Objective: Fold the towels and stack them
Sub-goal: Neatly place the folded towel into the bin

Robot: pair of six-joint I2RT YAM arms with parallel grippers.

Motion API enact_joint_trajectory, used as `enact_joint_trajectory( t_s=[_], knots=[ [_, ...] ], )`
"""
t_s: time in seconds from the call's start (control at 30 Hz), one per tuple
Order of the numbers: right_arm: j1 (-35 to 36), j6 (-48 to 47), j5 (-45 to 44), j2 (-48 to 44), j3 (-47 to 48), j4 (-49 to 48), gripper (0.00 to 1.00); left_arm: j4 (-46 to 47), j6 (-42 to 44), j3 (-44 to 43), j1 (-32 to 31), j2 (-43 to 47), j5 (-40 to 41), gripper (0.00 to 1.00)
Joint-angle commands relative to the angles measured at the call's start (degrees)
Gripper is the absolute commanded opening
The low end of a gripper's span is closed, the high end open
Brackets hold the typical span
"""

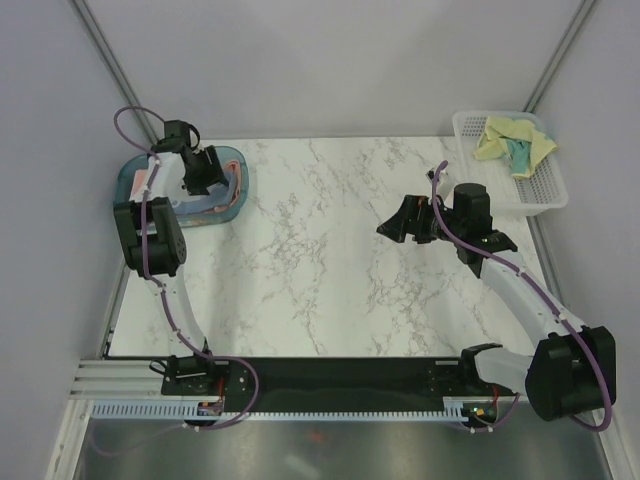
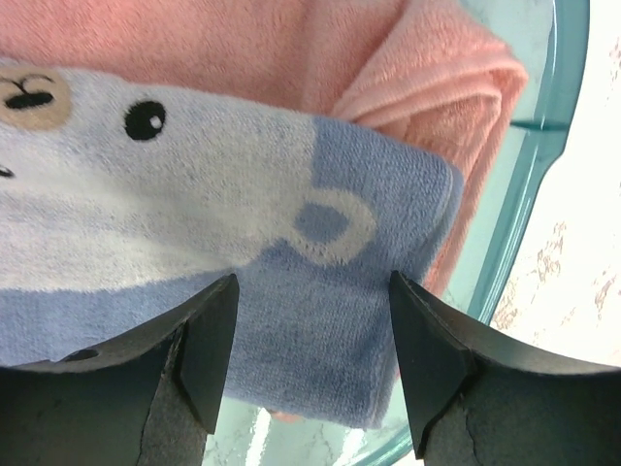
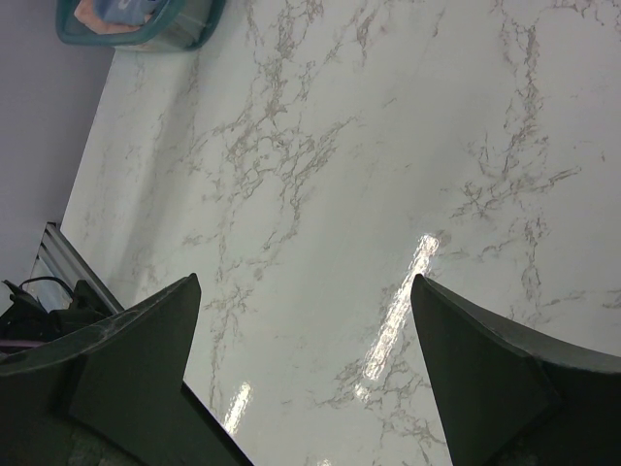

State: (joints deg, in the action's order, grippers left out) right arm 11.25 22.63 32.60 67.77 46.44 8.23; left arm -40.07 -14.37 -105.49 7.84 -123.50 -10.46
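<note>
A folded light blue towel (image 2: 320, 330) with a white bear pattern lies on top of a folded salmon-pink towel (image 2: 243, 49) inside the teal tray (image 2: 543, 146). My left gripper (image 2: 310, 282) hovers just over the blue towel's near corner, open, its jaws standing apart on either side of it and gripping nothing. In the top view that gripper (image 1: 200, 172) is over the tray (image 1: 131, 187) at the table's far left. A pale yellow towel with a teal panel (image 1: 515, 141) lies crumpled in the white basket (image 1: 545, 190). My right gripper (image 1: 405, 222) is open and empty above the table.
The marble table (image 1: 320, 260) stretches between the tray and the basket. The right wrist view looks down on bare marble (image 3: 388, 146), with the tray (image 3: 136, 24) far off at its top left. Grey walls close the far side.
</note>
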Motion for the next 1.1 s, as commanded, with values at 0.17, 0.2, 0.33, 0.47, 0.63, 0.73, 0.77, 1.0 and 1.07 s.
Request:
enact_joint_trajectory(
  t_s=[0.17, 0.2, 0.33, 0.47, 0.63, 0.73, 0.77, 1.0, 1.07],
  knots=[
    [-0.2, -0.6, 0.1, -0.4, 1.1, -2.4, 0.98, 1.8, -1.0, 2.1, -1.3, 4.6, 1.1, 0.7],
    [-0.3, -0.4, 0.1, -0.4, 1.2, -2.4, 0.98, 1.8, -1.4, 3.3, -1.3, 4.7, 2.0, 0.7],
    [-0.3, -0.5, 0.0, -0.5, 1.1, -2.4, 0.98, 1.8, -2.0, 6.2, -1.5, 5.1, 2.5, 0.7],
    [-0.2, -0.3, -0.1, -1.0, 1.2, -2.3, 0.98, 1.8, -1.5, 6.3, -2.2, 5.6, 3.1, 0.7],
    [-0.3, 0.0, -2.0, -2.5, 2.3, -1.8, 0.98, 1.1, -1.9, 3.5, -2.3, 8.1, 1.8, 0.72],
    [-0.3, 1.8, -4.7, -3.1, 3.0, -2.1, 0.98, 0.4, -3.0, 1.4, -2.3, 9.1, 1.3, 0.75],
    [-0.3, 2.6, -5.3, -3.2, 3.4, -2.3, 0.98, 0.3, -3.9, 1.1, -2.3, 9.2, 0.6, 0.75],
    [-0.2, 10.1, -15.3, -4.2, 5.7, -3.2, 0.98, 0.4, -5.1, 3.4, -6.6, 12.7, -0.6, 0.75],
    [-0.3, 11.3, -21.9, -2.7, 8.6, -1.4, 0.98, 0.4, -4.9, 4.5, -9.3, 13.8, -1.1, 0.76]
  ],
)
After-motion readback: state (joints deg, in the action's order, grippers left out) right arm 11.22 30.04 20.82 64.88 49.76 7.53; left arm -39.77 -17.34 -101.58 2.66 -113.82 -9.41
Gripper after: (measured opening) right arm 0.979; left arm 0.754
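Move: The blue towel lies folded on the salmon towel in the teal bin, its middle about 7 cm left of the left hand, level with it fore-and-aft and 2 cm below. The salmon towel's middle is some 8 cm left, 1 cm ahead, 4 cm below; the bin's right rim is roughly 7 cm right, level. From the right hand, the yellow towel lies about 26 cm ahead, 34 cm right, 12 below; the blue towel 19 ahead, 55 left, 12 below. Along the blue towel's right end the left hand, fingers staying wide, draws back about 2 cm and sinks slightly, seeming to press on the cloth; it then comes free, rises to some 6 cm above its start and swings right towards the bin's right rim. Late on, the open right hand rises 4 cm, going forward and right towards the yellow towel while turning some 15 degrees clockwise. ##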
